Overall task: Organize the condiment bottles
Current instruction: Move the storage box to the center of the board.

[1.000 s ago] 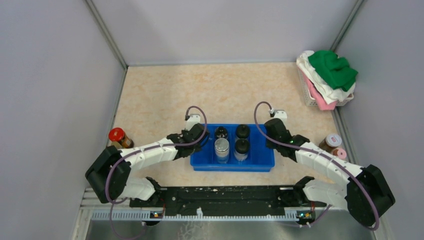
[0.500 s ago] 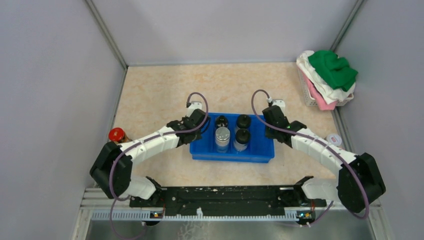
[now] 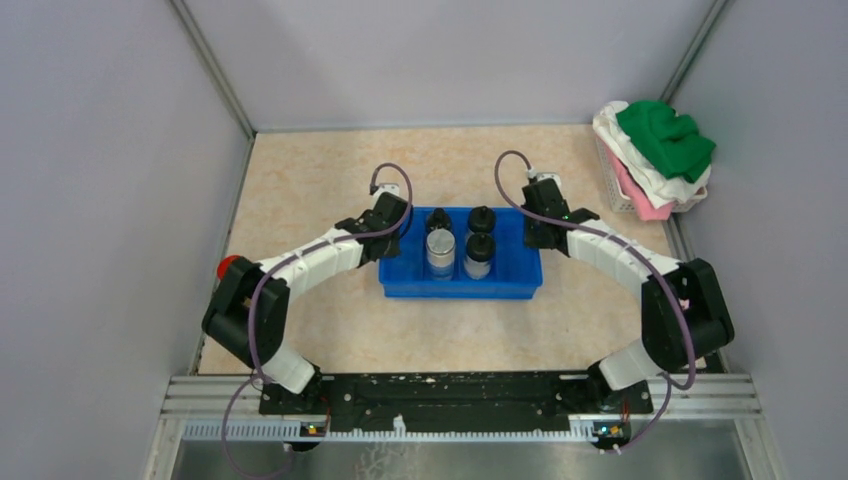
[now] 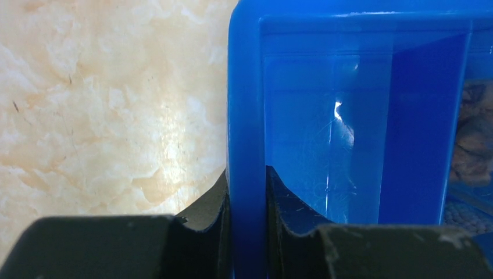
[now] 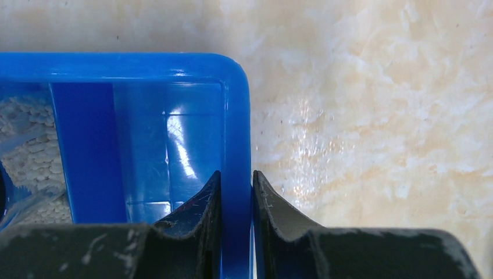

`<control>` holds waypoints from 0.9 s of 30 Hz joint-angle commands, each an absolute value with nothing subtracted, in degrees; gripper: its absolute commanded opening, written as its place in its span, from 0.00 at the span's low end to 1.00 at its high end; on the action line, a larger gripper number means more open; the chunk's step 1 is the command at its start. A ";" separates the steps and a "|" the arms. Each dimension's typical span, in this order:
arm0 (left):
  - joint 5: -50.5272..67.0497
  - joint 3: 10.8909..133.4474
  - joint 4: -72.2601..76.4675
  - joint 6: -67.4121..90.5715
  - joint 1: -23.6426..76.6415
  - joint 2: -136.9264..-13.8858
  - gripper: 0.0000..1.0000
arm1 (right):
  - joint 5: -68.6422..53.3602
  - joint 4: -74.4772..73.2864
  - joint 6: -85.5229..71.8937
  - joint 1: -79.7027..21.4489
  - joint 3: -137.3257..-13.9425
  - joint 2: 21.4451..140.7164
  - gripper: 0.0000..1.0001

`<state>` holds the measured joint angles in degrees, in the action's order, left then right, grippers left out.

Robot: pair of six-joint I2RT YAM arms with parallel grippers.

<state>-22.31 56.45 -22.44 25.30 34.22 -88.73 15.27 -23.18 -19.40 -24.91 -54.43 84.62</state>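
Several condiment bottles stand in the blue tray [image 3: 460, 290]: a silver-capped jar [image 3: 440, 245] and three black-capped bottles [image 3: 438, 219] [image 3: 482, 216] [image 3: 479, 247]. My left gripper [image 3: 392, 226] is shut on the tray's left wall [image 4: 247, 116], one finger inside and one outside [image 4: 247, 174]. In the same way my right gripper [image 3: 535, 228] pinches the right wall [image 5: 237, 116] near its far corner [image 5: 235, 177]. A red-capped bottle [image 3: 229, 266] peeks out behind the left arm by the left wall. White grains in a bottle [image 5: 23, 145] show at the right wrist view's left edge.
A white basket heaped with green, white and pink cloths [image 3: 655, 160] sits at the far right corner. Grey walls close in on both sides of the table. My right arm's elbow [image 3: 685, 310] stands near the right wall, the left elbow [image 3: 240, 310] near the left wall.
Both arms have stretched forward and carried the tray with its bottles away from the bases. The bottles by the right wall are now hidden behind the right arm.
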 commanded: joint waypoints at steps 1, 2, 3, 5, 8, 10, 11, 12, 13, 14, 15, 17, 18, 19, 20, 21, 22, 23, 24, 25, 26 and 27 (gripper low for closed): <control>-18.61 62.37 -15.18 20.49 33.00 -91.68 0.00 | 11.41 -13.49 -17.86 -24.48 -62.41 86.61 0.00; -18.15 63.02 -14.89 20.06 32.58 -92.68 0.00 | 10.90 -13.12 -17.74 -24.13 -62.85 87.41 0.00; -17.92 63.67 -14.63 19.73 32.21 -93.58 0.00 | 10.57 -12.90 -17.70 -23.90 -63.44 88.16 0.00; -17.23 64.82 -13.84 19.22 31.57 -95.12 0.00 | 10.01 -12.61 -17.42 -23.45 -64.74 89.75 0.00; -16.80 65.98 -12.58 18.39 30.79 -97.15 0.00 | 9.56 -12.16 -16.95 -22.88 -66.46 92.13 0.00; -16.41 66.40 -11.54 17.88 30.13 -98.26 0.00 | 9.09 -11.75 -16.66 -22.44 -67.31 93.46 0.00; -16.23 66.60 -11.15 17.58 29.87 -98.72 0.00 | 8.83 -11.52 -16.53 -22.16 -67.85 94.11 0.00; -16.11 66.89 -11.13 17.50 29.50 -99.23 0.00 | 8.67 -11.39 -16.52 -22.08 -68.31 94.79 0.00; -15.85 67.24 -11.11 17.43 29.21 -99.71 0.00 | 8.51 -11.24 -16.45 -21.94 -68.90 95.42 0.00; -15.69 67.46 -10.94 17.41 28.85 -100.01 0.00 | 8.22 -11.14 -16.41 -21.92 -69.41 96.06 0.00; -15.46 67.57 -10.76 17.34 28.60 -100.28 0.00 | 7.86 -11.01 -16.43 -21.89 -69.89 96.72 0.00; -15.28 67.57 -10.38 17.24 28.19 -100.59 0.00 | 7.32 -10.85 -16.60 -21.88 -71.18 98.01 0.00; -15.16 67.63 -10.27 17.23 27.94 -100.82 0.00 | 6.89 -10.74 -16.59 -21.88 -71.90 98.66 0.00; -14.91 67.78 -10.16 17.23 27.68 -101.07 0.00 | 6.60 -10.91 -16.61 -21.88 -72.91 99.50 0.00; -14.65 67.89 -10.13 17.23 27.36 -101.46 0.00 | 6.30 -11.10 -16.61 -21.86 -73.83 100.28 0.00; -14.38 68.04 -10.04 17.23 27.11 -101.84 0.00 | 6.08 -11.27 -16.71 -21.88 -74.77 100.96 0.00; -14.11 68.25 -9.97 17.23 26.90 -102.25 0.00 | 5.95 -11.41 -16.68 -21.88 -75.47 101.53 0.00; -14.00 68.46 -9.87 17.24 26.75 -102.63 0.00 | 5.82 -11.42 -16.74 -21.88 -76.19 102.00 0.00; -13.86 68.66 -9.84 17.23 26.56 -102.98 0.00 | 5.70 -11.49 -16.78 -21.88 -76.57 102.42 0.00; -13.56 68.99 -9.84 17.30 26.38 -103.40 0.00 | 5.57 -11.44 -16.79 -21.87 -76.95 102.71 0.00; -13.35 69.35 -9.71 17.39 26.26 -103.77 0.00 | 5.39 -11.48 -16.79 -21.85 -77.27 103.28 0.00; -13.16 69.51 -9.65 17.44 26.21 -104.14 0.00 | 5.23 -11.62 -16.73 -21.84 -77.64 103.57 0.00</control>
<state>-17.30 65.73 -14.46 19.53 25.28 -103.04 11.40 -19.66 -15.16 -21.04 -71.59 103.94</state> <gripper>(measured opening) 0.245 0.198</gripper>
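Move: The board's centre, where the storage box is bound, lies about 8 cm ahead, 13 cm right and 9 cm below the left hand; from the right hand, 8 cm ahead, 15 cm left and as far below. The box's middle is level fore-and-aft with both hands, 14 cm inward and 3 cm down. In it, the silver-lidded jar stands 10 cm right of the left hand, 2 cm back; the front black-capped bottle 10 cm left of the right hand, 2 cm back. Both hands, still pinching the storage box's end rims, carry it about 8 cm forward and 2 cm down. ##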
